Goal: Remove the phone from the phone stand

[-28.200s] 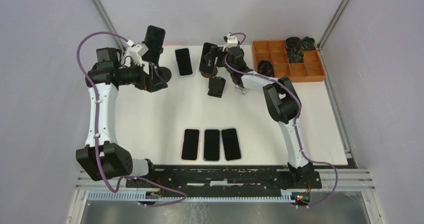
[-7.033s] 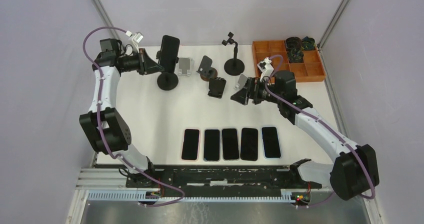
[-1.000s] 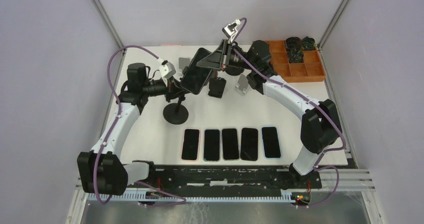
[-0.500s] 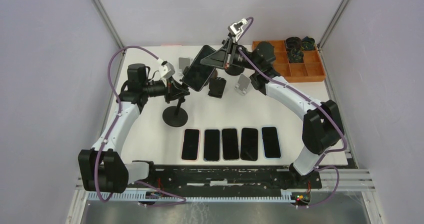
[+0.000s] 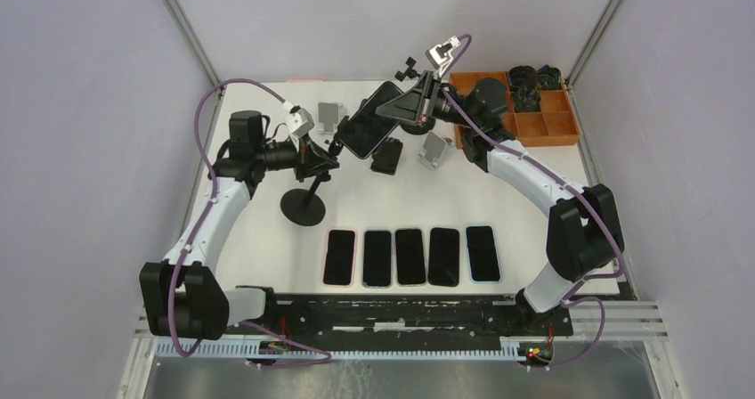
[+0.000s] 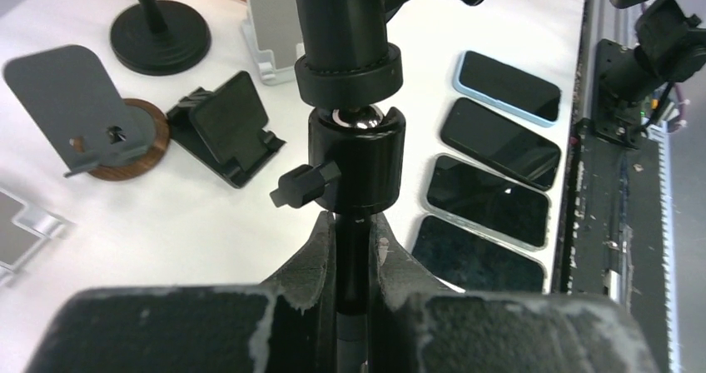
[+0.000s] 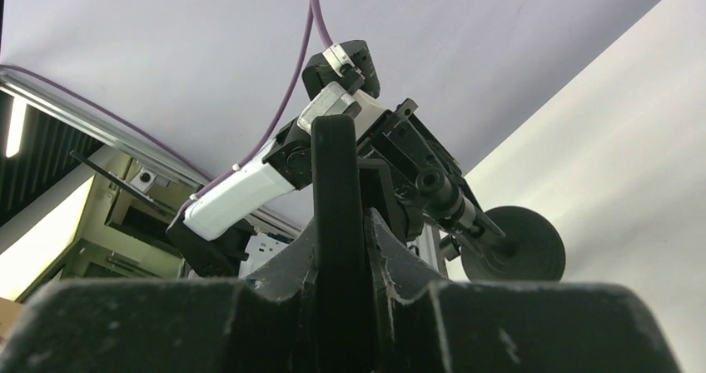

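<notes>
A black phone (image 5: 369, 126) hangs tilted above the back of the table, and my right gripper (image 5: 402, 109) is shut on its upper right end. In the right wrist view the phone (image 7: 336, 169) shows edge-on between my gripper's (image 7: 337, 223) jaws. The phone stand (image 5: 304, 207) is black, with a round base and a thin pole leaning right. My left gripper (image 5: 313, 155) is shut on that pole, just under the ball joint (image 6: 353, 140) in the left wrist view (image 6: 352, 220). The phone's lower end lies close to the stand's head; I cannot tell whether they touch.
Several black phones (image 5: 409, 256) lie in a row near the front edge. Empty stands sit at the back: a silver one (image 5: 434, 150), a black folding one (image 5: 385, 156), another silver one (image 5: 331, 114) and a pole stand (image 5: 410, 125). An orange tray (image 5: 531, 121) is at back right.
My right gripper has carried the phone to the right and toward the back, away from the stand's head. The stand's base has shifted slightly left.
</notes>
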`<state>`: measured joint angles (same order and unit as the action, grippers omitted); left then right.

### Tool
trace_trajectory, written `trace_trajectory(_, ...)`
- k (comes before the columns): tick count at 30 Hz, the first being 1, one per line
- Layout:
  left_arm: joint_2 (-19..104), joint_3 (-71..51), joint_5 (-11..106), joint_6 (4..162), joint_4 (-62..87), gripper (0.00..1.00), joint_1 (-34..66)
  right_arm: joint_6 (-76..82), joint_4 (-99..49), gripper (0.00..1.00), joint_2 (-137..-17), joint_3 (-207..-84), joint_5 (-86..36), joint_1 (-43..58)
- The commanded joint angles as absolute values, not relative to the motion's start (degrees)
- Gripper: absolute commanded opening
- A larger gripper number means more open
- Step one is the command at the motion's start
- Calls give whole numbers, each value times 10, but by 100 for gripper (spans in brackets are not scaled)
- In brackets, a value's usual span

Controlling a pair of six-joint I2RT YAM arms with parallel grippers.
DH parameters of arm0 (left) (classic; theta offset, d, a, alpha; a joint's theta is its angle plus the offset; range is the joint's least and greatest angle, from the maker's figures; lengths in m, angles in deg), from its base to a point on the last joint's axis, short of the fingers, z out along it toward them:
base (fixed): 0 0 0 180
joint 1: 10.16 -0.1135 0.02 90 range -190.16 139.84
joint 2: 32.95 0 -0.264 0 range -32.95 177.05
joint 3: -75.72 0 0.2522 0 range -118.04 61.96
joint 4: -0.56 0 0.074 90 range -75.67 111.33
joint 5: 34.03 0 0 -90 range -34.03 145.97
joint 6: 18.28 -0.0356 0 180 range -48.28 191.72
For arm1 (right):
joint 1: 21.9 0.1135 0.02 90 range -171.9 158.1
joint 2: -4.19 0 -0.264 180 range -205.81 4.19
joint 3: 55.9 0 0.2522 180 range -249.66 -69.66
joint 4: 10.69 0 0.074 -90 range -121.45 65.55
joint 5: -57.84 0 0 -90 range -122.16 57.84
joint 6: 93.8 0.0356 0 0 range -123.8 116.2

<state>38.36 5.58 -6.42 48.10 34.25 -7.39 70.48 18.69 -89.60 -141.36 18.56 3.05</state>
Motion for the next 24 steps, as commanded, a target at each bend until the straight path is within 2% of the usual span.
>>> trace_trajectory(1, 429, 64, 176, 486, 353, 2, -139, 809, 332, 0, -817, -1513, 162, -94)
trace_trajectory(11, 488, 36, 227, 504, 326, 2, -156, 889, 404, 0, -805, -1528, 163, -182)
trace_trajectory(18, 512, -53, 206, 585, 285, 2, -159, 811, 363, 0, -754, -1385, 172, -164)
trace_trajectory(24, 580, -137, 167, 711, 129, 2, -158, 618, 149, 0, -704, -1343, 186, -131)
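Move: The left hand grips the tall phone stand's post; its clamp head, still at the held phone's edge, lies about 4 cm to the right, 9 cm above and level fore-and-aft. A black stand sits on the table some 11 cm ahead and 13 cm right, a white stand about 25 cm ahead and 4 cm left, both roughly 19 cm below. From the right hand, pinching the phone, the clamp head is some 10 cm left, 2 cm back and 6 cm lower. Both hands pull apart with closed grips: the right swings the phone about 16 cm to the right and 15 cm up, away from the clamp head, turning some 20 degrees clockwise, then draws a few centimetres back and left and sinks about 8 cm. The left at the same time carries the stand by its post about 11 cm left, 8 cm forward and 8 cm down while turning counter-clockwise by about 30 degrees, then goes on forward some 5 cm, rising again. ##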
